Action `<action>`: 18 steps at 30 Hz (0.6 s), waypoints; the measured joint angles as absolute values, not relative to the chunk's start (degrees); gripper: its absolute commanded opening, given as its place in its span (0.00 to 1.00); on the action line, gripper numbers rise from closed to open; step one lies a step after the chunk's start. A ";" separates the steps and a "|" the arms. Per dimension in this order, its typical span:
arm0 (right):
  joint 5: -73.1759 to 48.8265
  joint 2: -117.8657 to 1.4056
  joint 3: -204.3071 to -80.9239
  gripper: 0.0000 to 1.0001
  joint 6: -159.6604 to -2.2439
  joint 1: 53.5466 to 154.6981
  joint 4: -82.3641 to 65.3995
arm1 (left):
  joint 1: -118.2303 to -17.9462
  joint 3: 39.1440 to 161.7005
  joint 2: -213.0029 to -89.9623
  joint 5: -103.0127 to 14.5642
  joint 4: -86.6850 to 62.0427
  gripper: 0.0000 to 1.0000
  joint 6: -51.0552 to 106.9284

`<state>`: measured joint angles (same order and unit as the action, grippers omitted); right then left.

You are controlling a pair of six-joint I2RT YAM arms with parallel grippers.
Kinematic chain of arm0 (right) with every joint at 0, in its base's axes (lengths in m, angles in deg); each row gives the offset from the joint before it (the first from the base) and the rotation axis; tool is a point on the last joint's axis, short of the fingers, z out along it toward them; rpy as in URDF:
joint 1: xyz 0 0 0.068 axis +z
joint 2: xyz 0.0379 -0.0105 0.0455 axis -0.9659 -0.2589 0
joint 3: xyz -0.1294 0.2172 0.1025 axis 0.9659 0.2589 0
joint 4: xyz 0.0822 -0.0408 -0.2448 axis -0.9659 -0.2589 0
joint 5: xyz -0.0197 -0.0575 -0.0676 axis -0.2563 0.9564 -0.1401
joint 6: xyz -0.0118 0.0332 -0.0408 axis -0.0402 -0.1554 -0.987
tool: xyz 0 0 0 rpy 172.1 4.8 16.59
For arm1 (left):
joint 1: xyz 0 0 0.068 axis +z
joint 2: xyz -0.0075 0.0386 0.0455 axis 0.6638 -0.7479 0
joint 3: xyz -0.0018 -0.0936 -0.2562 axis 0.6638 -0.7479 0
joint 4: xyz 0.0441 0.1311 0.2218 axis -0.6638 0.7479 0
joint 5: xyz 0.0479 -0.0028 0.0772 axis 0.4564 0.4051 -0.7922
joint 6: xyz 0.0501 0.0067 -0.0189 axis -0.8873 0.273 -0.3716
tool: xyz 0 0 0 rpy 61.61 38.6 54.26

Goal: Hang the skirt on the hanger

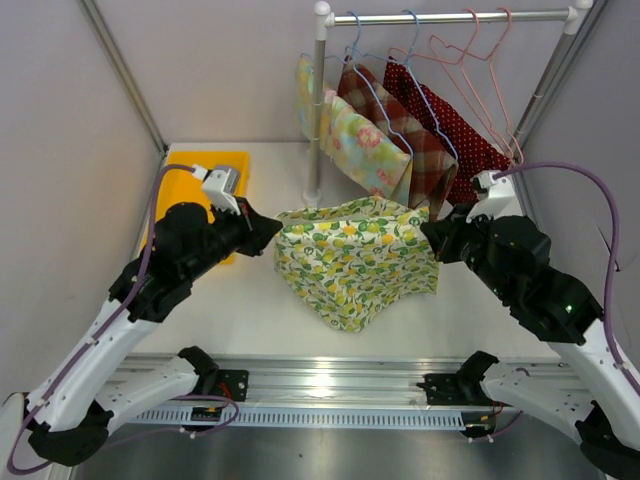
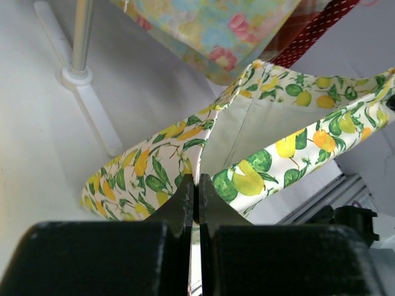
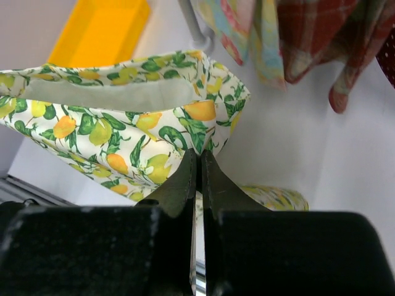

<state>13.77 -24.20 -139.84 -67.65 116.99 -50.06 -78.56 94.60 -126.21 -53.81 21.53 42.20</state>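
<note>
The skirt [image 1: 355, 255] is white with yellow lemons and green leaves. It hangs stretched between both grippers above the table, waistband up and open. My left gripper [image 1: 272, 232] is shut on the left end of the waistband [image 2: 185, 154]. My right gripper [image 1: 428, 236] is shut on the right end of the waistband [image 3: 203, 126]. An empty wire hanger hangs on the rail [image 1: 450, 16] at the back right. The skirt's lower hem trails toward the table's front.
Three other skirts hang on the rail: floral [image 1: 355, 140], plaid [image 1: 415, 150], red dotted [image 1: 450, 125]. The rack's white post [image 1: 317, 110] stands just behind the held skirt. A yellow tray [image 1: 230, 175] lies at the back left.
</note>
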 measured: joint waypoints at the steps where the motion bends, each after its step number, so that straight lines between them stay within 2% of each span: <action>1: 13.16 -23.39 -139.84 0.00 -67.91 117.06 -49.56 | -78.95 94.62 -125.13 -53.74 21.51 0.00 42.22; 6: 12.09 -22.78 -139.89 0.00 -68.87 117.37 -48.53 | -79.81 95.34 -123.60 -53.90 21.68 0.00 42.16; 11: 13.92 -27.50 -140.89 0.00 -71.91 115.68 -47.42 | -79.48 99.65 -130.36 -56.71 22.14 0.00 40.21; 14: 11.98 -31.63 -141.02 0.00 -73.85 109.98 -44.79 | -77.75 104.61 -137.44 -57.17 21.86 0.00 38.64; 18: 2.17 -38.21 -142.86 0.00 -74.49 98.28 -40.60 | -73.93 115.43 -149.13 -54.86 19.78 0.00 36.50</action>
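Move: Each gripper holds one waist corner of the lemon-print skirt about 30 cm above the table. From the left gripper, the hanging floral skirt's middle is about 23 cm ahead and 16 cm right, at much the same height. It is about 24 cm ahead and 11 cm left of the right gripper. From the right gripper, the hanging plaid skirt is some 22 cm ahead and 3 cm left, the dotted one 24 cm ahead and 7 cm right, both about level. Keep both grippers shut on the waist corners. Ease them back about 1 cm while rising slightly, then swing both forward, gathering speed, some 10 cm beyond the start towards the hanging skirts, with a slight drift right. Let the left gripper climb about 4 cm in all while the right settles to about 1 cm below its start. Turn the wrists only a few degrees. ##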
